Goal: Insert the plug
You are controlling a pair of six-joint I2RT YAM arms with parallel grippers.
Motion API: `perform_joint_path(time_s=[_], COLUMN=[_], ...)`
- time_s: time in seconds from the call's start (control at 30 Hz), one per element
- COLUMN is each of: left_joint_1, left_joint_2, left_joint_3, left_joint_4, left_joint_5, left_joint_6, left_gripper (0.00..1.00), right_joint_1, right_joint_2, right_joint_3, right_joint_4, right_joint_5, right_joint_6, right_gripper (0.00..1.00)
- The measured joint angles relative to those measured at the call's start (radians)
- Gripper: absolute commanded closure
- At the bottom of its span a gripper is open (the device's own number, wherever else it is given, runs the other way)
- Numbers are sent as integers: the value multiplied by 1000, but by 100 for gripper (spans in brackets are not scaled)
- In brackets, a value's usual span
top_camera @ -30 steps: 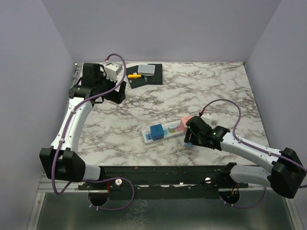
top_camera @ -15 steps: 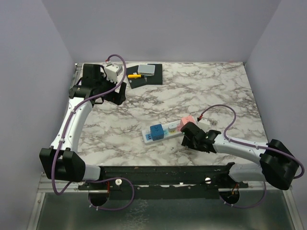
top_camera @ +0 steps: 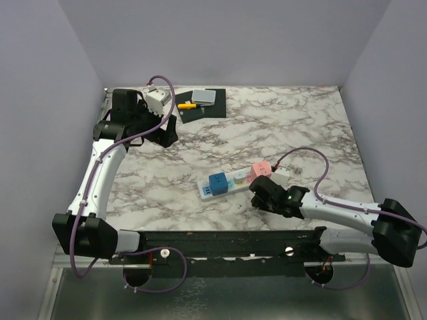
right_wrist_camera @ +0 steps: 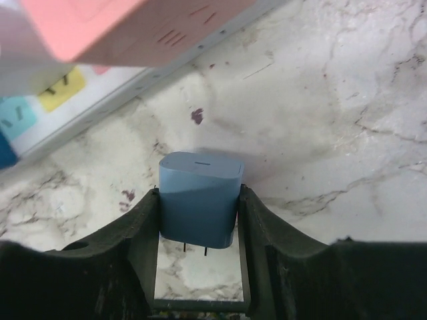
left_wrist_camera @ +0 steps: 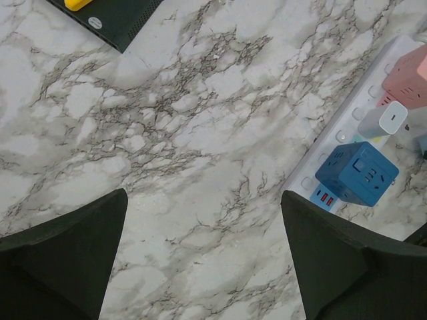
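A small blue plug (right_wrist_camera: 199,200) stands on the marble with its two prongs showing beneath it. My right gripper (right_wrist_camera: 199,195) is shut on it, one finger pressed against each side. In the top view the right gripper (top_camera: 259,195) hides the plug, just in front of the white power strip (top_camera: 230,183). The strip (right_wrist_camera: 120,90) carries a pink cube (top_camera: 260,169), a blue cube adapter (top_camera: 215,184) and a white charger (left_wrist_camera: 385,120). My left gripper (top_camera: 163,130) hangs open over bare marble at the far left, its fingers (left_wrist_camera: 67,240) wide apart and holding nothing.
A black mat (top_camera: 212,110) at the back holds a yellow item (top_camera: 188,105) and a grey block (top_camera: 205,97). The black rail (top_camera: 233,240) runs along the near edge. Lilac walls close in the table on three sides.
My right gripper has slid left and nearer along the strip's front side, and its fingers have closed onto the blue plug. The left arm has barely shifted.
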Motion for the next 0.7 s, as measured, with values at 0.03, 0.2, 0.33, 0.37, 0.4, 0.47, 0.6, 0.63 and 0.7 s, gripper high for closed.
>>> perform_joint_path(time_s=[0.03, 0.2, 0.33, 0.37, 0.4, 0.47, 0.6, 0.63, 0.7], left_joint_1=[0, -2, -7, -10, -10, -12, -20, -24, -31], left_joint_2=[-5, -40, -83, -93, -101, -115, -122, -124, -130], left_joint_3=[0, 0, 1, 2, 4, 7, 8, 7, 0], left_joint_4=[-1, -12, -16, -16, -17, -17, -14, -9, 10], left_joint_5=[11, 60, 103, 115, 127, 153, 202, 219, 241], left_joint_6=[3, 19, 40, 44, 45, 42, 15, -2, -33], left_gripper=[1, 1, 1, 1, 1, 1, 1, 1, 1], right_joint_1=[13, 70, 83, 83, 83, 83, 83, 83, 83], right_joint_2=[-19, -120, -144, -140, -131, -107, -49, -37, -13], right_joint_3=[1, 56, 191, 227, 279, 366, 483, 496, 512], right_joint_4=[-8, -64, -76, -70, -58, -21, 111, 151, 217], right_joint_5=[1, 4, 13, 16, 23, 37, 70, 78, 95], right_joint_6=[1, 14, 10, 8, -1, -18, -43, -47, -49], right_gripper=[74, 74, 72, 72, 72, 72, 73, 73, 73])
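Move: The light blue plug is already pinched in the right hand, low over the table; the open left gripper hangs about 31 cm to its left, 14 cm ahead and 22 cm higher. Near the right hand's start, the pink block stands some 10 cm straight ahead, the white plug 8 cm ahead and 7 cm left, the dark blue block 6 cm ahead and 15 cm left. From the left gripper the light blue plug is roughly 14 cm back, 31 cm right and 22 cm down. Keeping its pinch on the light blue plug, the right hand climbs fast by about 25 cm while swinging some 13 cm left and, after a slight draw back, forward towards the left gripper, its wrist tipping some 40 degrees so the fingers swing up and point more to the left. The left hand, fingers staying wide open and touching nothing, eases up, back and to its right by about 5 cm each way and turns a little clockwise, so the two close in on each other. ##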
